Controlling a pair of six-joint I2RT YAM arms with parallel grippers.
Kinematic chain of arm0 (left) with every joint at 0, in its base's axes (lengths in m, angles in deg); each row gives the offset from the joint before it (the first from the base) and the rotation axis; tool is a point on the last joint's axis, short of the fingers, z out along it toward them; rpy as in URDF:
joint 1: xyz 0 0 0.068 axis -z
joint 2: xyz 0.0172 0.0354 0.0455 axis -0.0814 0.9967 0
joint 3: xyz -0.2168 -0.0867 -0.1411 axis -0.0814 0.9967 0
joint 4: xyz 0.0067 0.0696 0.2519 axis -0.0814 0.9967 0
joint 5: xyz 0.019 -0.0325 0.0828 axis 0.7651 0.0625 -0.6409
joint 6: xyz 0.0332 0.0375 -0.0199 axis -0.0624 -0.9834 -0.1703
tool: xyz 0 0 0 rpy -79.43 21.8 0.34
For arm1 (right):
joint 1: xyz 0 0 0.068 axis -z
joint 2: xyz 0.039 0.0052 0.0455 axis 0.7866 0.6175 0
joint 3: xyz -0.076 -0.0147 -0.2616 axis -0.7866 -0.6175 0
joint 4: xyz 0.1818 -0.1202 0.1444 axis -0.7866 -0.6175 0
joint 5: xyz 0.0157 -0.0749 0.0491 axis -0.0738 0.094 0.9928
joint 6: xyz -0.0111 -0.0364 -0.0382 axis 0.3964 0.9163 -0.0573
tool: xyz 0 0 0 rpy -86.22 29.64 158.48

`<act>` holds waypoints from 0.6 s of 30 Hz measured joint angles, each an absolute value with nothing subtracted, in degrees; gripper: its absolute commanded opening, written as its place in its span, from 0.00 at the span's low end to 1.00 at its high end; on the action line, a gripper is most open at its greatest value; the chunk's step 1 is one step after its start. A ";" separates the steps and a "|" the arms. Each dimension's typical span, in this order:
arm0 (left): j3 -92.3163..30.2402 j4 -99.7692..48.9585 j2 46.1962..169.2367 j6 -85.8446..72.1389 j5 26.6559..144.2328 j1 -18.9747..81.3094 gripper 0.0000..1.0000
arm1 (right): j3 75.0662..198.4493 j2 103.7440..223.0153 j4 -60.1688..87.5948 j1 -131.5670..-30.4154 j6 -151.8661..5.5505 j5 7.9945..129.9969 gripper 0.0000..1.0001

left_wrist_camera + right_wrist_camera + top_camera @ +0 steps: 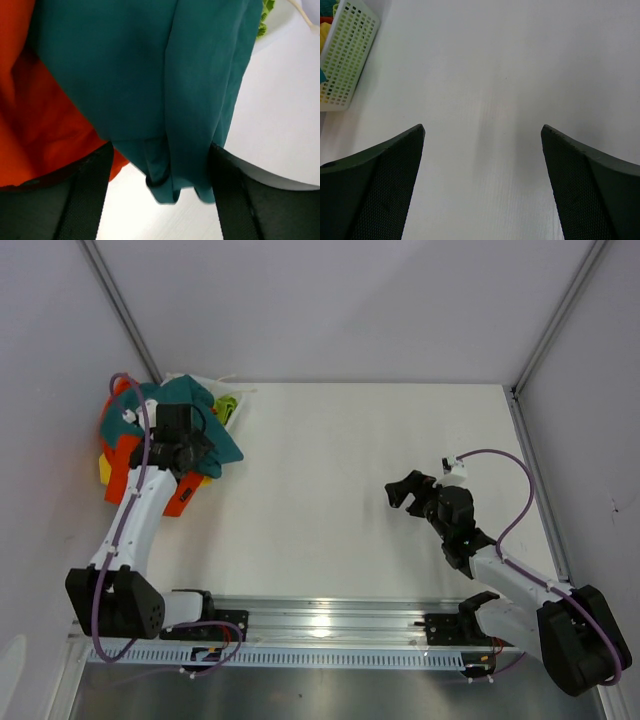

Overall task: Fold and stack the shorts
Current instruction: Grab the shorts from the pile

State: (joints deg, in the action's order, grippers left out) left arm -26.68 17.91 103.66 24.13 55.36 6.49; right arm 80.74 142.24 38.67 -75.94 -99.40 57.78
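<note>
The teal shorts [195, 405] drape over the pile at the far left, and their bunched hem [165, 100] hangs down between my left gripper's fingers. My left gripper [188, 452] [160, 150] is open around that teal fold. The cloth brushes the right finger, and a gap of table shows beside the left one. The orange shorts [120, 465] [30, 125] lie under and to the left of the teal pair. My right gripper [405, 490] [482, 130] stands open over bare table at the right, with nothing between its fingers.
A white lattice basket [350, 50] holds the pile at the far left corner. A lime-green pair [228, 405] [267, 15] and a bit of yellow cloth [104, 468] peek out of it. Grey walls close in on the left, back and right.
</note>
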 measured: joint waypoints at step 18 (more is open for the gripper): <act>-50.72 18.94 114.37 19.70 55.51 6.12 0.00 | 80.72 142.18 38.69 -74.96 -99.90 58.24 0.99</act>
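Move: The left hand is over the near right edge of the teal shorts, with a fold already between its open fingers. Their middle is roughly 6 cm ahead, 5 cm to its left and 3 cm lower. The orange shorts' hanging part is some 9 cm left, 3 cm back and 8 cm down; the green garment in the basket is about 12 cm ahead, 7 cm right and 8 cm down. From the right hand, the teal shorts lie some 48 cm left, 10 cm ahead and 5 cm higher. The left fingers shut fully on the fold of the teal shorts, pinching it, while the hand eases a couple of centimetres forward and down into the pile. Keeping that pinch, it then pulls up ever faster, about 12 cm, drifting some 4 cm farther forward as the fingers tip up by around 15 degrees. ##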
